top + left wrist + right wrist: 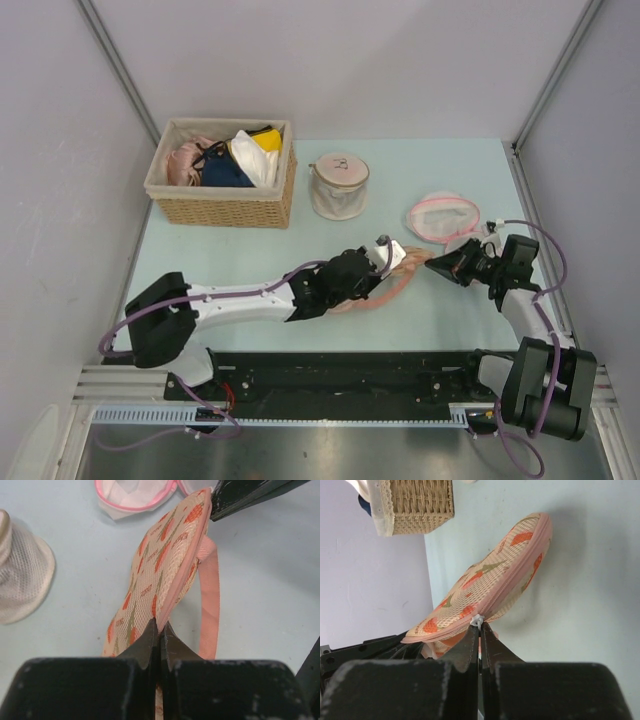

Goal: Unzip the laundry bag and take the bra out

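Note:
The laundry bag (160,565), cream-peach mesh with red prints and a pink zipper edge, is held off the table between both grippers (408,262). My left gripper (161,627) is shut on the bag's pink rim at one end. At the opposite end, my right gripper (480,630) is shut on the small white zipper pull (478,621). The zipper looks closed along the visible edge (510,587). A pink strap (210,600) hangs from the bag. The bra is hidden.
A wicker basket (222,205) with pink, navy and yellow-white garments stands at the back left. A small cylindrical white mesh bag (338,188) sits mid-back. A round white mesh bag with a pink rim (443,217) lies just behind my right gripper (442,266).

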Controlling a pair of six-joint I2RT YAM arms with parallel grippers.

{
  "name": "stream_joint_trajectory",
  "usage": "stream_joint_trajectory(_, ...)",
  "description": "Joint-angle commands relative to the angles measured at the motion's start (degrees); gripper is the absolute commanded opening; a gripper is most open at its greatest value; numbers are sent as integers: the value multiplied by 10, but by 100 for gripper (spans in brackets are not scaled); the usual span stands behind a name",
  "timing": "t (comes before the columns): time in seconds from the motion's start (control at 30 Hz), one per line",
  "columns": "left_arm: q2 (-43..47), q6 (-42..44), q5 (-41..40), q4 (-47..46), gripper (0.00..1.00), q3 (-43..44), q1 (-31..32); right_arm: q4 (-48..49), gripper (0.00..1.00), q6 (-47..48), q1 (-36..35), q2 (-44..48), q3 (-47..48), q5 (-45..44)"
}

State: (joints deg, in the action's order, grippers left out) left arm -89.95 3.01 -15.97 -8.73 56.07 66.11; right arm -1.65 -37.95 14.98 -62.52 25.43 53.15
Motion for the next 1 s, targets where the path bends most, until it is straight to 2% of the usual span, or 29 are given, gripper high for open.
stream_joint_trajectory(0.0, 74, 70, 29, 10, 0, 11, -7, 61, 0, 2, 10, -15, 22, -22)
stream_joint_trajectory(0.17, 120, 97, 65, 24, 1, 10, -19, 82, 0, -9, 8, -34, 21, -21)
stream_joint_trajectory(0.37, 205, 56, 172, 8, 0, -18, -59, 85, 0, -12, 6, -30, 21, -16)
stream_joint_trajectory(0.53, 213, 41, 176, 17, 0, -12, -66, 129, 0, -52, -7, -37, 22, -26)
stream_joint_trajectory(0.77, 255, -24, 212, -41, 1, -29, -121, 241, 0, -118, -36, -65, 23, -40)
stream_joint_trajectory(0.83, 252, -27, 210, -42, 1, -27, -123, 267, 0, -118, -47, -88, 30, -12)
stream_joint_trajectory(0.9, 234, -27, 199, -36, 1, -20, -123, 251, 0, -108, -47, -99, 50, 1)
stream_joint_trajectory(0.93, 226, -27, 194, -26, 0, -17, -123, 232, 6, -83, -44, -97, 56, 0)
stream_joint_trajectory(0.97, 217, -27, 180, -23, 0, -13, -123, 174, 21, -66, -41, -92, 63, -7)
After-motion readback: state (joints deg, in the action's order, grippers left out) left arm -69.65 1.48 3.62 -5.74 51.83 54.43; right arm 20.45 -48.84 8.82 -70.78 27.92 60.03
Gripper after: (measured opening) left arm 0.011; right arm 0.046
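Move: The right fingers are already shut on the laundry bag's zip pull, right at their tips. From the left hand, which grips the bag's zip edge, that pull lies about 11 cm to the right, 4 cm farther out and roughly level. The pink-rimmed pouch is on the table some 13 cm ahead of the right hand, 3 cm right. The round mesh bin stands about 23 cm ahead of the left hand, 7 cm left. Left hand lifts the gripped zip edge 10 cm, drawing left; right hand, at the pull, follows up and left. ##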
